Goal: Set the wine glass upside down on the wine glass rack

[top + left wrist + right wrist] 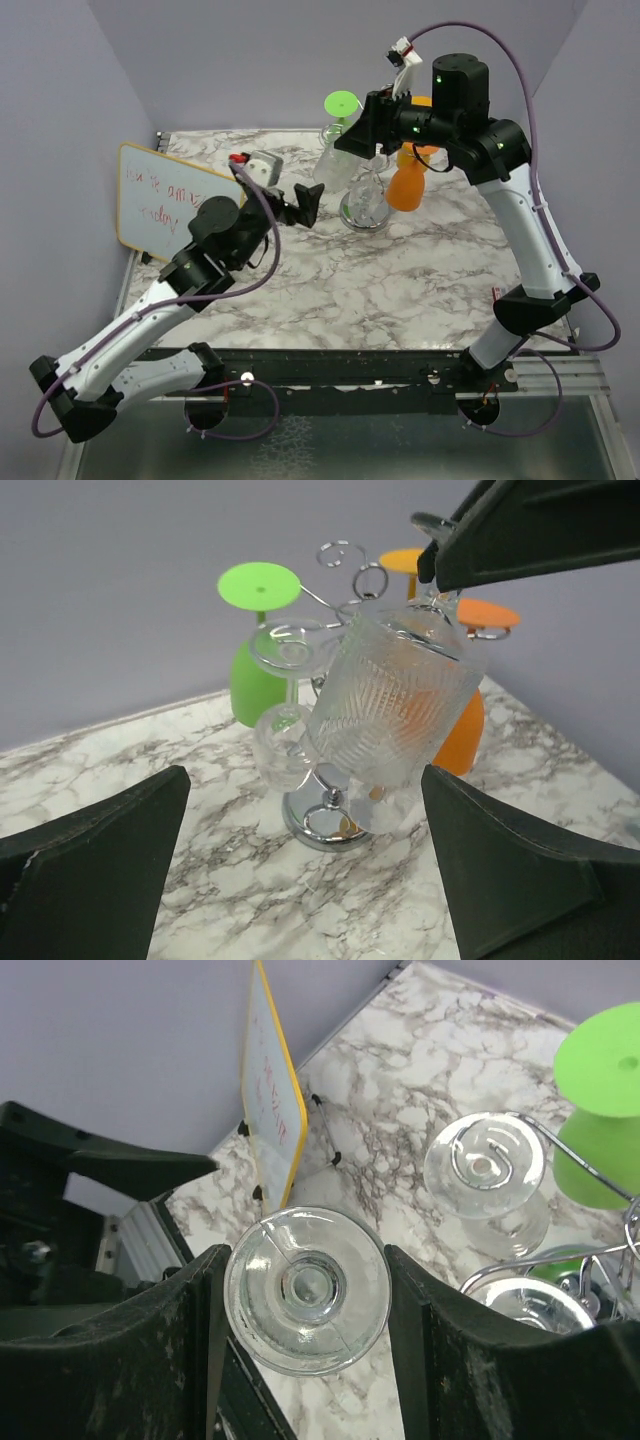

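The wine glass (395,700) is clear and ribbed. It hangs upside down and tilted beside the wine glass rack (328,820), a chrome wire tree with a round mirrored base and curled arms (345,555). My right gripper (362,130) is shut on the glass's round foot (305,1290), one finger on either side of it. Above the marble table, the glass's bowl (333,165) sits just left of the rack's base (363,210). My left gripper (310,203) stands open and empty, pointing at the rack from the left, apart from the glass.
A green glass (258,670), two orange glasses (407,185) and two other clear glasses (487,1165) hang upside down on the rack. A yellow-framed whiteboard (170,200) leans at the table's left edge. Grey walls close in the back and sides.
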You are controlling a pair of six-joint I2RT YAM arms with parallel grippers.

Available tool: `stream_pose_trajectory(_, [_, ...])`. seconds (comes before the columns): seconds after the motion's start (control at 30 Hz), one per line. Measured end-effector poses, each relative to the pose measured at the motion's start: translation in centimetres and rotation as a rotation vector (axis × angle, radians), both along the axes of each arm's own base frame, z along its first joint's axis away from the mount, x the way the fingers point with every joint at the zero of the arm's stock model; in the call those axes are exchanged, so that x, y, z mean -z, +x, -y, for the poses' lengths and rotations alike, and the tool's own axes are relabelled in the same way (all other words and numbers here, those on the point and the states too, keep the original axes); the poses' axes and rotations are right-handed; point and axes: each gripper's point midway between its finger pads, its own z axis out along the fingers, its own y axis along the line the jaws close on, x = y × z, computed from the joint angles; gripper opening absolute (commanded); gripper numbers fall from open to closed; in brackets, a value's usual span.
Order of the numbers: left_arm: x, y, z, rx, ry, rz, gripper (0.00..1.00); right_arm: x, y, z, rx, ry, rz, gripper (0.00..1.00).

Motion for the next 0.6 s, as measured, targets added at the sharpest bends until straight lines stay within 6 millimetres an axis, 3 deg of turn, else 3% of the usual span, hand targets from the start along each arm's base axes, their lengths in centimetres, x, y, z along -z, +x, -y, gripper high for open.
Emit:
stream_pose_trajectory(0.17, [-4.2, -3.1, -3.8, -0.026, -0.146, 0.036, 0.99, -1.7, 1.5, -0.5, 0.024, 0.03, 0.059, 0.01])
stream_pose_trajectory(0.3, [-6.0, -4.4, -5.5, -0.037, -0.219, 0.051, 0.99, -2.4, 3.4, -1.0, 0.063, 0.045, 0.1, 0.01])
stream_pose_trajectory(0.6, [-3.8, -3.9, -5.2, -0.061, -0.198, -0.035, 0.99, -2.7, 7.5, -1.0, 0.193, 0.052, 0.163, 0.01])
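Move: The free rear hook of the wine glass rack lies roughly 17 cm ahead of the right hand, 9 cm to its right and 5 cm lower; this hand holds the clear wine glass. The green glass hangs about 13 cm ahead and straight in line, the yellow glass some 13 cm ahead and 15 cm right, both with their middles around 12 cm below. From the left hand the free hook is about 22 cm ahead, 17 cm right and level. Carry the clear wine glass about 7 cm forward with the right gripper, lifting it a little over the first half and then running level towards the rear of the rack, turning the hand some 10 degrees clockwise with its grip kept. Meanwhile draw the open left gripper clear of the rack, leftward, up and back about 5 cm each, rolling its left side down, then let it sink slightly. ##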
